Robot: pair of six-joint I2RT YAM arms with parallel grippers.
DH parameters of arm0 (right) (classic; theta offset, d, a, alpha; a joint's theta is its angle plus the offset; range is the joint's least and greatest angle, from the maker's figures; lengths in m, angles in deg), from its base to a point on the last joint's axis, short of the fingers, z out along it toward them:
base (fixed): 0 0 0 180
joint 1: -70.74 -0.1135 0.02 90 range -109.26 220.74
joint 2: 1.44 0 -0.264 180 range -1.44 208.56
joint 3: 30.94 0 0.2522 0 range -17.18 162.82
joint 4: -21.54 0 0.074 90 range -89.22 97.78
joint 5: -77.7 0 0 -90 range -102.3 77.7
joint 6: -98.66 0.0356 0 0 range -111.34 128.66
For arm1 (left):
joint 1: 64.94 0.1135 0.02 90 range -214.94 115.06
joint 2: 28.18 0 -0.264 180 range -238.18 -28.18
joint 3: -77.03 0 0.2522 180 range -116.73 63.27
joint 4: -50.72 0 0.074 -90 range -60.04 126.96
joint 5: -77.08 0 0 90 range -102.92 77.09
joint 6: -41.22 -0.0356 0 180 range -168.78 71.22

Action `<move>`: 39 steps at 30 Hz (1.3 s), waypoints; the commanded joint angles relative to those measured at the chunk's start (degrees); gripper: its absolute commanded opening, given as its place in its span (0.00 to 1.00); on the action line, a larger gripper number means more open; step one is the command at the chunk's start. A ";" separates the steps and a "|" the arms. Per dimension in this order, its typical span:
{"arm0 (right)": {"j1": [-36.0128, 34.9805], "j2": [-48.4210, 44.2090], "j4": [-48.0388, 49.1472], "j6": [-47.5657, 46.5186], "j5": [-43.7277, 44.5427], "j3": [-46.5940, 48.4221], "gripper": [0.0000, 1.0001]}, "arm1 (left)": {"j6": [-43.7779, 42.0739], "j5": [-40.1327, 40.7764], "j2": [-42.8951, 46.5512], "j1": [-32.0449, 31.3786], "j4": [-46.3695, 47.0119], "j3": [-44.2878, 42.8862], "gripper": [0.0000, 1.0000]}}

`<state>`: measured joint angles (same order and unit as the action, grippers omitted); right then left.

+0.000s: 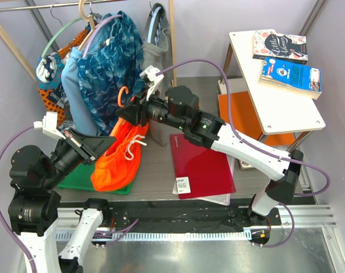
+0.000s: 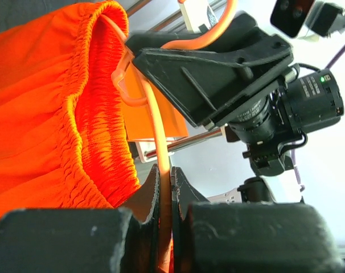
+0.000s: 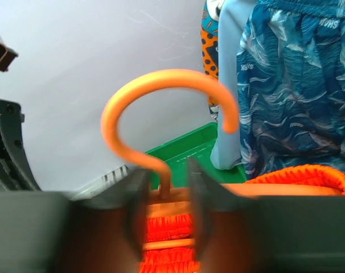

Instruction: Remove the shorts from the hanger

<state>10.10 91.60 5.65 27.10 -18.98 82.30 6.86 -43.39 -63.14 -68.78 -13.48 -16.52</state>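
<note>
The bright orange shorts (image 1: 116, 162) hang from the thin orange hanger (image 1: 122, 95) between my two arms, their gathered waistband (image 2: 98, 108) draped over the frame. My left gripper (image 1: 110, 145) (image 2: 165, 170) is shut on a thin arm of the hanger (image 2: 160, 148), just below the waistband. My right gripper (image 1: 128, 111) (image 3: 165, 170) straddles the hanger's neck below the hook (image 3: 161, 85). Its fingers (image 3: 139, 182) are blurred and still open, with a gap beside the neck. The white drawstring (image 1: 135, 142) dangles in front.
A clothes rack behind holds blue patterned garments (image 1: 113, 62) and grey shorts (image 1: 156, 57). A green bin (image 1: 76, 181) lies under the shorts and a red folder (image 1: 204, 165) to their right. A white side table (image 1: 275, 108) carries books at the back right.
</note>
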 commanded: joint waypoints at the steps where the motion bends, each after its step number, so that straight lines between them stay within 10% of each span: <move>1: -0.27 -1.10 3.10 -1.56 3.60 -0.08 0.20 | 1.05 -3.10 0.95 0.23 5.79 -0.72 0.00; 3: -0.35 -1.45 2.49 -1.56 4.47 0.18 0.01 | -0.43 -2.83 0.33 0.23 4.31 -2.02 0.01; 12: -0.62 -5.05 -12.61 -2.27 21.34 5.46 0.01 | -14.60 11.06 -2.49 0.06 -10.13 -14.44 0.62; 21: -0.62 -6.02 -21.24 -2.44 37.00 8.89 0.01 | -14.15 5.08 -4.24 0.06 -5.12 -5.38 0.55; 39: -0.62 -8.48 -18.88 -3.32 29.53 5.55 0.01 | -14.86 1.83 -4.59 0.14 3.23 2.00 0.59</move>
<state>9.58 87.05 -18.44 23.93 11.71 87.24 -6.98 -37.86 -67.64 -68.67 -15.38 -15.82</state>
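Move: The orange hanger's neck, just under its hook, sits between the right hand's still-open fingers, within a centimetre or so; from the left hand, which already grips the hanger's left arm, the neck is about 9 cm ahead and 5 cm to the right. The orange shorts hang some 13 cm below the left hand, about 3 cm ahead and 5 cm right. From the right hand, the blue patterned shorts hang roughly 12 cm ahead and 5 cm left, the grey shorts some 12 cm ahead and 8 cm right. The right fingers pinch the hanger's neck, and the left hand then lets go of its arm, opening past half. The right hand carries the hanger about 10 cm right and 5 cm forward, sinking slightly and swinging some 30 degrees clockwise, while the left lifts off up and left, then dips forward and down to bring its open fingers about the near waistband corner. ##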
